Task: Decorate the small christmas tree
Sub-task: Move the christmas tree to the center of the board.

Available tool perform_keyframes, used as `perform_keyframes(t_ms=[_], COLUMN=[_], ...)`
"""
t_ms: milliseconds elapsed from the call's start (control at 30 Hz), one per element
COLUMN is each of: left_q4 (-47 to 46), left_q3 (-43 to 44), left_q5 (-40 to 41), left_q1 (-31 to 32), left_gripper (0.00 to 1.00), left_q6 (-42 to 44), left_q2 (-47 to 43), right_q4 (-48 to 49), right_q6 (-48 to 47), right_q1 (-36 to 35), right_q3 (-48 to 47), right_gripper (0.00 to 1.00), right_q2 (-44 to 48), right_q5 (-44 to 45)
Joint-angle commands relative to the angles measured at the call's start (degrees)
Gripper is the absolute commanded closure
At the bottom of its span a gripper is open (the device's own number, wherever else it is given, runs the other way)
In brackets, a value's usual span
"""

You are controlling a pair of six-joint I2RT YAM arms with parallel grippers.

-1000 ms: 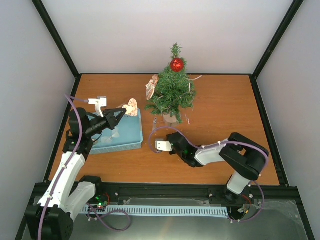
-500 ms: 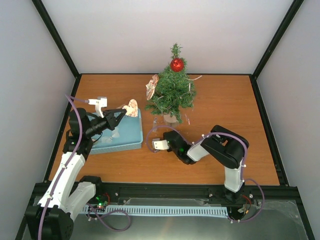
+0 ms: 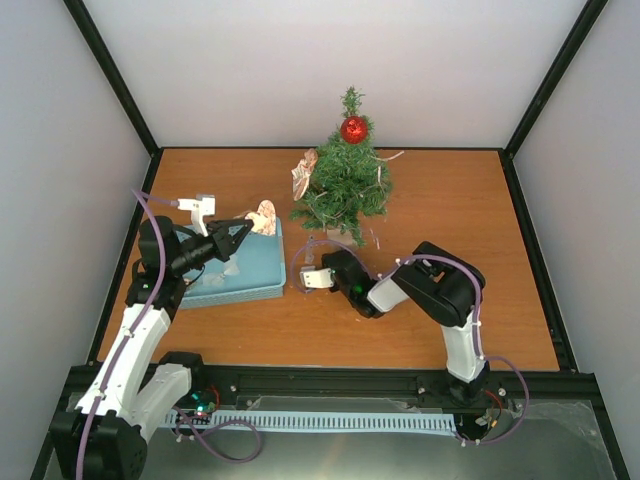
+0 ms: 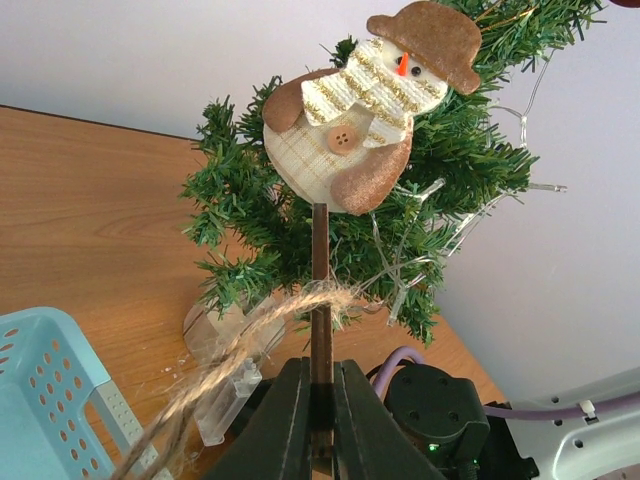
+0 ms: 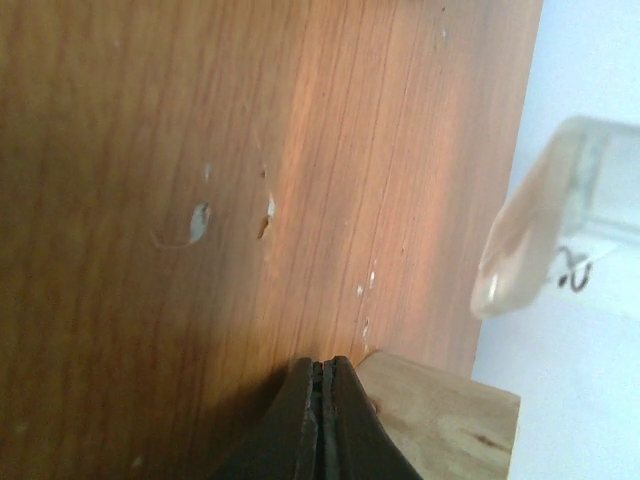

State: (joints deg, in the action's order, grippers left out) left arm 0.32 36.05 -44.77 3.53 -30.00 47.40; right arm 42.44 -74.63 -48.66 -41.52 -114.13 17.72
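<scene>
The small christmas tree (image 3: pixel 343 185) stands at the back middle of the table with a red ball (image 3: pixel 354 129) near its top and a pale ornament (image 3: pixel 303 175) on its left side. My left gripper (image 3: pixel 243 228) hovers over the blue basket (image 3: pixel 240 270), shut on a thin flat ornament (image 3: pixel 264 215). In the left wrist view the snowman (image 4: pixel 350 130) shows against the tree (image 4: pixel 450 170), with the gripper (image 4: pixel 321 375) clamped on the flat ornament and twine trailing off it. My right gripper (image 3: pixel 338 258) lies low at the tree's foot, shut (image 5: pixel 322 368) and holding nothing.
A clear plastic box (image 4: pixel 225 400) with a light wire lies by the tree's foot. A pale wooden piece (image 5: pixel 440 420) sits just right of the right fingertips. The basket's perforated wall (image 4: pixel 40 400) is at the lower left. Black frame posts border the table.
The right arm has folded in, and its gripper has slid up and left toward the tree's foot. The left arm with the flat ornament has stayed still.
</scene>
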Motion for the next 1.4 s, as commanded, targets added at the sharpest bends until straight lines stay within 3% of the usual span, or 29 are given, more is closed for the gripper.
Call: perform_keyframes(t_ms=[0,400,1367], left_q4=[0.4,0.9,-1.4], left_q3=[2.5,3.2,0.8], left_q5=[-0.6,-0.5,-5.3], left_q1=[-0.5,-0.5,-0.4], left_gripper=[0.99,0.99,0.99], left_q6=[1.7,1.7,5.8], left_q2=[0.1,0.6,1.2], right_q4=[3.3,5.0,4.4], right_q6=[-2.6,-4.7,0.9], right_q1=[0.8,1.4,11.5], right_q3=[-1.7,-6.7,6.8], right_gripper=[0.97,0.97,0.97], right_q2=[-1.7,-6.2,6.2], right_q5=[-2.8,-1.3,0.3])
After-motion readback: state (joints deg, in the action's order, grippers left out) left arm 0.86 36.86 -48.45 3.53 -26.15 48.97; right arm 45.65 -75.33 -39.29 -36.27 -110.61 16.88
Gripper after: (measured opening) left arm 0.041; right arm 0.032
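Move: The right hand, fingers shut and low over the table, has the christmas tree's wooden base just off its fingertips, roughly 3 cm ahead and 4 cm to the right, about level in height. The clear battery box lies about 4 cm to its left, and the blue basket's middle some 25 cm left and 4 cm back. From the left hand the wooden base is about 12 cm ahead, 19 cm to the right and 25 cm below. The right hand, gripper still shut, first slides about 3 cm forward and 2 cm left, low beside the left side of the christmas tree's wooden base, then sweeps about 9 cm to the right at nearly the same height, pushing the base rightward with its closed fingers while the wrist turns some 10 degrees clockwise. The left hand stays almost in place beside the basket, turning only slightly at the end, and keeps its hold on the felt ornament with the twine loop. ##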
